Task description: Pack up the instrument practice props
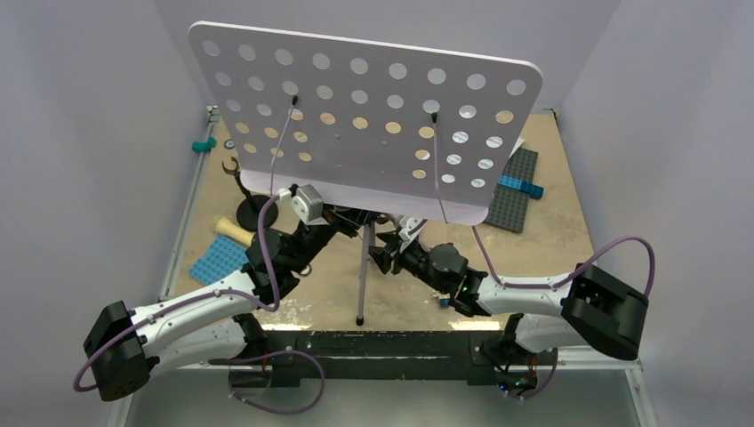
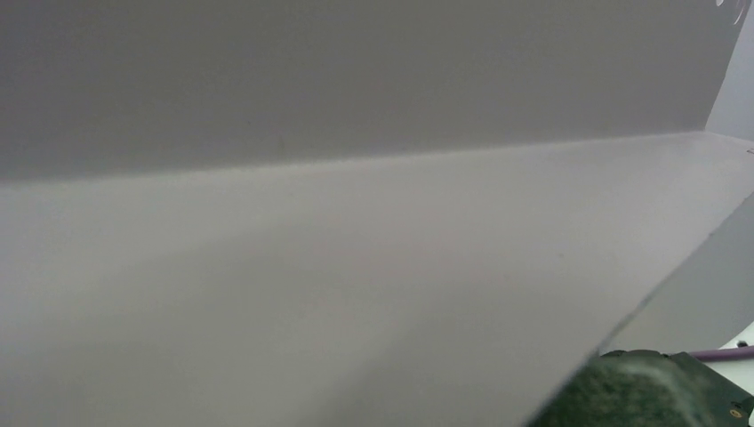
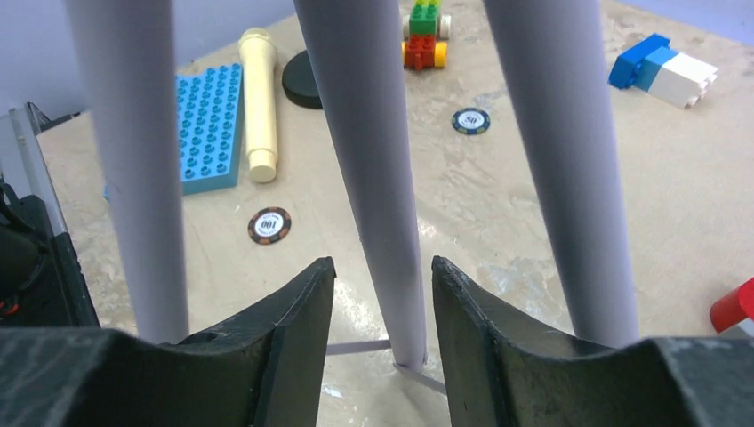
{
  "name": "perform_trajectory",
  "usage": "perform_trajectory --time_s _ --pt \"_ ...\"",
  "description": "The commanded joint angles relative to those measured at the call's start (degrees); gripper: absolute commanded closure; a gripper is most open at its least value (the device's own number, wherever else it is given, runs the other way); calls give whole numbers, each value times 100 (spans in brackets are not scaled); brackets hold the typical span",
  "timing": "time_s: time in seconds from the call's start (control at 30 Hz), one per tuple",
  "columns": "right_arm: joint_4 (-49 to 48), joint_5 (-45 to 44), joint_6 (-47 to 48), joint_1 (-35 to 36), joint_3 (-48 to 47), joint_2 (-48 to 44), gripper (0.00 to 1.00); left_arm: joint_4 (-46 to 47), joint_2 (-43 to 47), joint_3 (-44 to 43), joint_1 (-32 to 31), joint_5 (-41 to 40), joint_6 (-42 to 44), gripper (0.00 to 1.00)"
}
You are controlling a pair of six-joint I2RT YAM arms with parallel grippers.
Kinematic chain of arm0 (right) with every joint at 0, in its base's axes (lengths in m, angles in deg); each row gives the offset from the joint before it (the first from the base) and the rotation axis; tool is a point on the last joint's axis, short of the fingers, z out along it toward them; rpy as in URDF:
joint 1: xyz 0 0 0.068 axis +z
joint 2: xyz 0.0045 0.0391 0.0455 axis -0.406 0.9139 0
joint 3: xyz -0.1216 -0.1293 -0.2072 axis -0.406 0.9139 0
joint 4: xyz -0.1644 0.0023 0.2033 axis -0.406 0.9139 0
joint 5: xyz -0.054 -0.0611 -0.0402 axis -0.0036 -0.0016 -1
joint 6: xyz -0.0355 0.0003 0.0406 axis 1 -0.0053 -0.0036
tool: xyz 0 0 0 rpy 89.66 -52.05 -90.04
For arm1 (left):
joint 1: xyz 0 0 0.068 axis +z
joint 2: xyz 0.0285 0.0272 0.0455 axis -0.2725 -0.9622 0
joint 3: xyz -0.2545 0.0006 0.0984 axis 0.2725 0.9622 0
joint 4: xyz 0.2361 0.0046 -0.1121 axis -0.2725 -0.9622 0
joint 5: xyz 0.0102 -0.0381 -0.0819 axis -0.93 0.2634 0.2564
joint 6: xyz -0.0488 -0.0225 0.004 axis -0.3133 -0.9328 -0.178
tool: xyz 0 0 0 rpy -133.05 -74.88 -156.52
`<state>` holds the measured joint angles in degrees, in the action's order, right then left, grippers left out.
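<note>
The lilac perforated music stand (image 1: 364, 116) stands on its thin tripod (image 1: 362, 267) mid-table. Its plain panel (image 2: 356, 222) fills the left wrist view and no fingers show there. My left gripper (image 1: 342, 213) reaches under the panel's lower edge, its jaws hidden. My right gripper (image 1: 396, 242) is at the tripod. In the right wrist view that gripper (image 3: 382, 294) is open, with the middle lilac tube (image 3: 364, 133) between the jaws and a gap on each side. The cream toy microphone (image 3: 259, 98) lies flat by the black round mic-stand base (image 3: 303, 78).
A blue studded baseplate (image 3: 206, 124) lies beside the microphone, and a grey one (image 1: 513, 191) at the far right. Coloured bricks (image 3: 424, 36), blue-and-white bricks (image 3: 665, 69), two poker chips (image 3: 269, 225) and a red piece (image 3: 733, 307) are scattered about.
</note>
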<state>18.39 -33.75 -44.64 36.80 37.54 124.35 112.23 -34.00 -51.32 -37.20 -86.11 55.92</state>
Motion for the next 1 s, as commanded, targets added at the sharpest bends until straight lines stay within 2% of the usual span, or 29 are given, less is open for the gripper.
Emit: perform_trajectory --time_s 0.0,0.4,0.63,0.73,0.9,0.97 --pt "-486 -112 -255 28 165 260 51 -1152 -333 484 74 -868 -306 100" --pt "-1217 -547 -352 33 -163 1373 50 -763 -642 854 15 -1127 -475 100" --pt "-1550 -949 -157 32 -458 1890 54 -194 -951 997 11 -1380 -378 100" --pt "-1761 -1007 -24 28 -486 2009 64 -32 -941 1060 15 -1428 -388 100" --pt "-2064 -1162 123 26 -512 2120 98 125 -824 1040 10 -1437 -321 100" --pt "-2132 -1232 133 33 -463 2048 100 110 -737 979 13 -1437 -258 100"
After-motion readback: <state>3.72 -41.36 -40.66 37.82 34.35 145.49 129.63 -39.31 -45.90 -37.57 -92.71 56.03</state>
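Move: The music stand's middle tube is to be gripped about 3 cm ahead of the open right hand, 2 cm to its left and 6 cm below. The folding tripod's side legs flank that hand: one some 5 cm back and 4 cm left, the other about 5 cm ahead and 4 cm right. The 100 chip lies roughly 18 cm left, 2 cm ahead and 17 cm down. That grip spot is about straight below the left hand, roughly 24 cm down. The stand's middle tube is taken lower down by the right hand, which sinks about 6 cm with its fingers open, then eases forward and left about 3 cm between the side legs and closes, pinching the tube with both fingertips. The left hand keeps its grip on the pole under the desk, drifting forward and left about 2 cm. ##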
